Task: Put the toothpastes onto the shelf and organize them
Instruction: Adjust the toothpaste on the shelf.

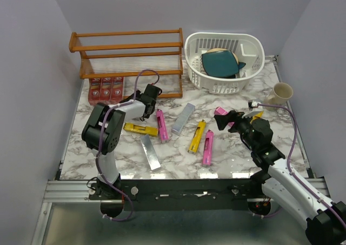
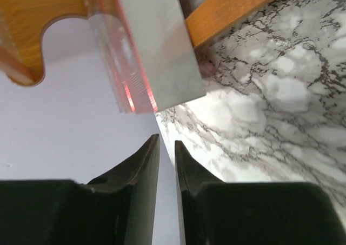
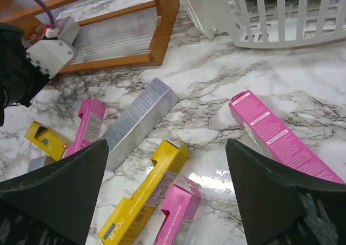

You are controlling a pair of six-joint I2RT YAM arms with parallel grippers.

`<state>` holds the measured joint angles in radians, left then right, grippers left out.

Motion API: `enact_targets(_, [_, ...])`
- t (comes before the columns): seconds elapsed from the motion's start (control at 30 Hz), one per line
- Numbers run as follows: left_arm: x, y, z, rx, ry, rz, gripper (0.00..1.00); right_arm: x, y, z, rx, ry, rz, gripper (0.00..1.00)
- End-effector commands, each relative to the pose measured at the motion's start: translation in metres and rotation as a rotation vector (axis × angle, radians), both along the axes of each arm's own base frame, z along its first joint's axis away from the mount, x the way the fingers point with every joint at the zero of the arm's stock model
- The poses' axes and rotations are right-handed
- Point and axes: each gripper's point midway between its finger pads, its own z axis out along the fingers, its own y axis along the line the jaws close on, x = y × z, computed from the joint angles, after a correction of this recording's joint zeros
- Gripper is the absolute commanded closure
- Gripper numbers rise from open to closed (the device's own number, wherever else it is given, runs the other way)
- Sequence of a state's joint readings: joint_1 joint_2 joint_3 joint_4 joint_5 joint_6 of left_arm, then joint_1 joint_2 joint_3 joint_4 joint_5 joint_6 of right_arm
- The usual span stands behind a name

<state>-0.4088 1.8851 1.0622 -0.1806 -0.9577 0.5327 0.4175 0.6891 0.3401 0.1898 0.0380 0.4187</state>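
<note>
The orange wooden shelf [image 1: 127, 53] stands at the back left, with three red toothpastes [image 1: 106, 88] side by side at its lower front. My left gripper [image 1: 145, 101] is just right of the red toothpastes. In the left wrist view its gripper [image 2: 166, 139] shows a narrow empty gap, just short of the grey side of the red toothpastes. My right gripper [image 3: 167, 164] hangs wide open over a yellow carton [image 3: 146, 196] and a pink one [image 3: 175, 212]. Several more cartons lie loose: silver [image 1: 183, 119], silver [image 1: 150, 152], yellow [image 1: 139, 128], pink [image 1: 161, 125].
A white slotted basket [image 1: 251, 66] holding a dark teal item stands at the back right, beside the shelf. A cream mug [image 1: 281, 92] sits near the right edge. Another pink carton [image 3: 281, 137] lies under my right gripper's right finger.
</note>
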Motion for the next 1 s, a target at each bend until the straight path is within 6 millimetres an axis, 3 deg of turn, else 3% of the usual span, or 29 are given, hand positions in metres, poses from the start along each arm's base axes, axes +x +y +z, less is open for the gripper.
enact_targets(0.0, [-0.012, -0.024, 0.034, -0.15, -0.084, 0.012, 0.7, 0.001, 0.002, 0.009, 0.014, -0.026, 0.011, 0.02])
enact_targets(0.17, [-0.032, -0.045, 0.071, -0.39, -0.181, -0.009, 0.59, 0.001, 0.002, 0.01, 0.011, -0.027, 0.012, 0.02])
enact_targets(0.33, [-0.059, -0.057, 0.107, -0.686, -0.33, -0.011, 0.28, 0.001, 0.003, 0.01, 0.009, -0.024, 0.017, 0.02])
enact_targets(0.4, [-0.071, -0.058, 0.106, -0.76, -0.361, 0.014, 0.17, 0.001, 0.003, 0.009, 0.006, -0.02, 0.018, 0.02])
enact_targets(0.43, [-0.077, -0.059, 0.116, -0.838, -0.419, 0.039, 0.13, 0.001, 0.004, 0.01, 0.006, -0.02, 0.02, 0.02])
enact_targets(0.5, [-0.09, -0.062, 0.109, -0.911, -0.411, 0.062, 0.02, 0.001, 0.003, 0.008, 0.003, -0.017, 0.019, 0.02])
enact_targets(0.53, [-0.096, -0.063, 0.117, -0.966, -0.448, 0.069, 0.01, 0.002, 0.003, 0.009, 0.003, -0.017, 0.019, 0.02])
enact_targets(0.6, [-0.105, -0.065, 0.11, -1.057, -0.481, 0.128, 0.01, 0.002, 0.004, 0.007, -0.001, -0.013, 0.02, 0.02])
enact_targets(0.73, [-0.126, -0.052, 0.109, -1.18, -0.615, 0.327, 0.01, 0.004, 0.005, 0.003, -0.005, 0.002, 0.022, 0.02])
enact_targets(0.93, [-0.151, -0.068, 0.075, -1.358, -0.557, 0.432, 0.01, 0.007, 0.007, -0.004, -0.016, 0.027, 0.027, 0.02])
enact_targets(0.97, [-0.157, -0.068, 0.062, -1.368, -0.538, 0.455, 0.01, 0.007, 0.007, -0.003, -0.015, 0.024, 0.027, 0.02])
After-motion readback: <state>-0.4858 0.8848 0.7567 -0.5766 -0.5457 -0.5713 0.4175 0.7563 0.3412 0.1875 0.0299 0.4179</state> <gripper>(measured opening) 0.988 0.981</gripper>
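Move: From the nearly shut left hand the yellow toothpaste lies about 11 cm back and 10 cm right, some 6 cm lower. The pink toothpaste beside it is roughly 10 cm back and 19 cm right of the hand, the silver box 20 cm back and 14 cm right. The nearest red toothpaste on the shelf sits some 6 cm ahead and 2 cm left, about 3 cm below. From the right hand the yellow toothpaste is about level and 33 cm left. The left hand leaves the front right corner of the red toothpastes, first climbing steeply some 14 cm while drawing back and to the right, then sinking about 4 cm, to end above the table near the yellow toothpaste, roughly 14 cm back in all. It rolls about 80 degrees, left side down, its fingers swinging round to nearly forward and spreading fully open. Late on, the right hand, still open, dips 2 cm. ##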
